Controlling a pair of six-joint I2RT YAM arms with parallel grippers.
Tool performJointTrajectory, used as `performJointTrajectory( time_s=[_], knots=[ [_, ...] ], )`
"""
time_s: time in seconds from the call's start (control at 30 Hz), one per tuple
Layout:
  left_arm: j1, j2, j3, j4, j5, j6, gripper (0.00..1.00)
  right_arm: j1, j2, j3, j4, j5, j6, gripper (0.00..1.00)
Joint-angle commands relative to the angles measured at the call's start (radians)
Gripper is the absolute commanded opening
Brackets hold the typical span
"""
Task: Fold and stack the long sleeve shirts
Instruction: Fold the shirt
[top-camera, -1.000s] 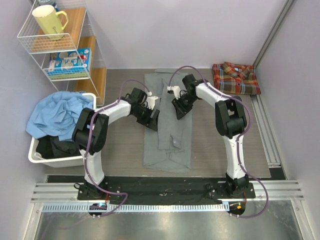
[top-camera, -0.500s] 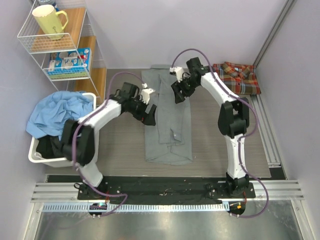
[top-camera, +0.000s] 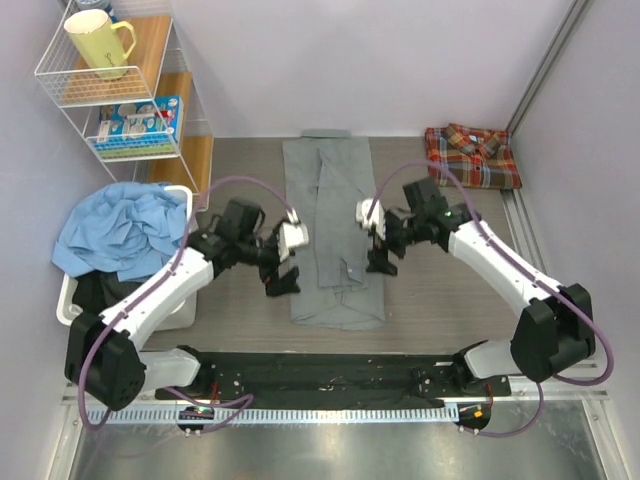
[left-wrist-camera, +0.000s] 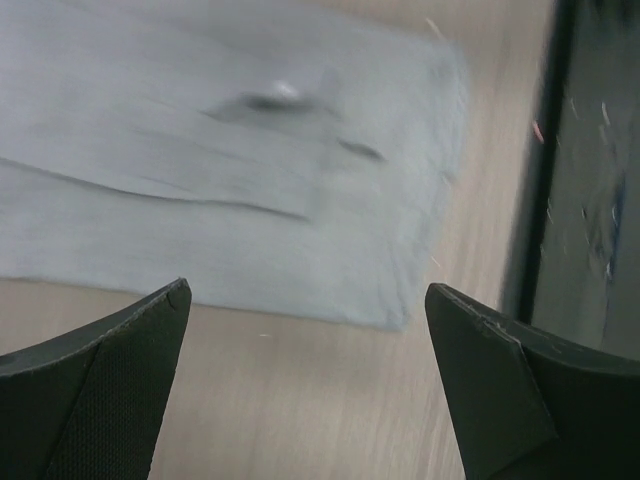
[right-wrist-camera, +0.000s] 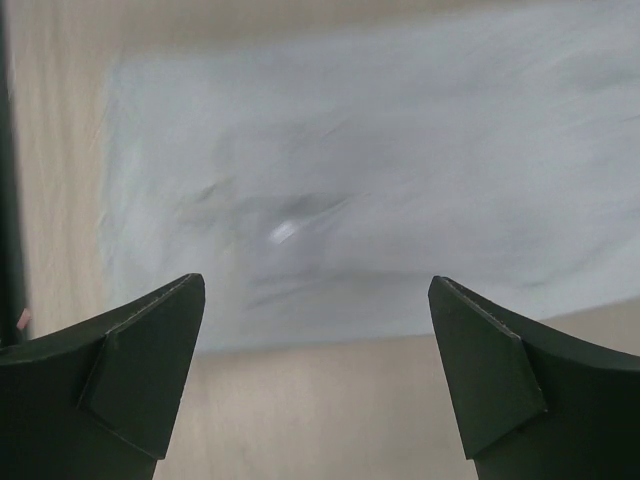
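The grey long sleeve shirt (top-camera: 335, 235) lies flat as a long narrow strip down the middle of the table, its near end towards the arms. The plaid long sleeve shirt (top-camera: 471, 155) sits folded at the back right corner. My left gripper (top-camera: 283, 283) hovers just left of the grey shirt's near end, open and empty. My right gripper (top-camera: 381, 262) hovers at the shirt's right edge, also open and empty. In the left wrist view the grey shirt (left-wrist-camera: 230, 150) lies beyond the wide-apart fingers (left-wrist-camera: 110, 380). In the right wrist view the grey shirt (right-wrist-camera: 380, 170) fills the upper half, with bare table below it.
A white bin (top-camera: 70, 305) heaped with blue and dark clothes stands at the left. A wire shelf (top-camera: 120, 95) holding a yellow mug (top-camera: 98, 42) is at the back left. A black mat (top-camera: 330, 370) runs along the near edge, and a metal rail (top-camera: 530, 260) along the right.
Both grippers have opened and let go of the grey shirt. Both arms have drawn back from its far half towards its near end. The shirt lies about as long and flat as before.
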Motion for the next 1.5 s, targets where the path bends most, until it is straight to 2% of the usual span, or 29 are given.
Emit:
performJointTrajectory(
  time_s=[0.0, 0.1, 0.3, 0.37, 0.6, 0.7, 0.77, 0.9, 1.0, 1.03, 1.07, 1.1, 1.13, 1.17, 1.23, 1.33, 1.37, 1.47],
  knots=[
    [-0.108, -0.15, -0.289, 0.043, -0.066, 0.268, 1.0, 0.066, -0.093, -0.291, -0.023, 0.043, -0.277, 0.97],
    [-0.203, -0.221, -0.442, 0.178, -0.169, 0.335, 1.0, 0.121, -0.134, -0.412, 0.043, 0.072, -0.314, 0.92],
    [-0.27, -0.163, -0.503, 0.235, -0.195, 0.332, 0.86, 0.19, -0.153, -0.591, 0.137, 0.14, -0.412, 0.83],
    [-0.304, -0.16, -0.534, 0.282, -0.26, 0.329, 0.82, 0.215, -0.168, -0.621, 0.17, 0.15, -0.415, 0.81],
    [-0.347, -0.1, -0.528, 0.321, -0.307, 0.366, 0.8, 0.301, -0.159, -0.695, 0.247, 0.245, -0.405, 0.63],
    [-0.384, -0.058, -0.507, 0.32, -0.344, 0.372, 0.73, 0.315, -0.136, -0.7, 0.275, 0.278, -0.391, 0.6],
    [-0.398, -0.009, -0.496, 0.318, -0.396, 0.375, 0.68, 0.321, -0.119, -0.698, 0.275, 0.307, -0.389, 0.53],
    [-0.405, 0.011, -0.494, 0.327, -0.41, 0.389, 0.6, 0.333, -0.119, -0.724, 0.308, 0.367, -0.38, 0.4],
    [-0.407, 0.041, -0.475, 0.35, -0.441, 0.359, 0.49, 0.341, -0.122, -0.735, 0.33, 0.387, -0.359, 0.25],
    [-0.407, 0.051, -0.468, 0.35, -0.445, 0.343, 0.39, 0.342, -0.122, -0.734, 0.335, 0.39, -0.336, 0.2],
    [-0.405, 0.064, -0.461, 0.35, -0.452, 0.334, 0.33, 0.345, -0.121, -0.728, 0.341, 0.397, -0.322, 0.09],
    [-0.407, 0.069, -0.451, 0.349, -0.456, 0.322, 0.29, 0.352, -0.122, -0.723, 0.347, 0.402, -0.31, 0.06],
    [-0.407, 0.071, -0.447, 0.347, -0.459, 0.305, 0.17, 0.355, -0.124, -0.717, 0.347, 0.407, -0.299, 0.04],
    [-0.407, 0.071, -0.442, 0.343, -0.461, 0.296, 0.11, 0.355, -0.128, -0.705, 0.344, 0.41, -0.278, 0.02],
    [-0.407, 0.058, -0.43, 0.314, -0.446, 0.273, 0.0, 0.356, -0.148, -0.691, 0.319, 0.407, -0.257, 0.01],
    [-0.408, -0.006, -0.415, 0.226, -0.386, 0.257, 0.0, 0.367, -0.206, -0.668, 0.255, 0.387, -0.201, 0.01],
    [-0.41, -0.026, -0.41, 0.194, -0.328, 0.259, 0.0, 0.378, -0.223, -0.654, 0.223, 0.375, -0.175, 0.01],
    [-0.454, -0.129, -0.41, 0.097, -0.289, 0.268, 0.0, 0.453, -0.335, -0.654, 0.128, 0.368, -0.07, 0.01]
  ],
)
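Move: The shirt's near left hem corner lies about 8 cm back from the left hand, level with it sideways and some 17 cm below. The near right corner is about 12 cm back, 1 cm right and 18 cm below the right hand. Between them, on the shirt, the folded sleeve's end sits roughly 12 cm right and 1 cm ahead of the left hand; for the right hand, 9 cm left and 2 cm back. Down and back, both open hands drop fast to the shirt's near hem, sinking some 17 cm in all, then creep forward again by about 3 cm. Both wrists tip steeper, the left turning clockwise and the right counter-clockwise by roughly 20 degrees. The fingers shut and pinch the hem at its two corners, then ease up and slightly back. ##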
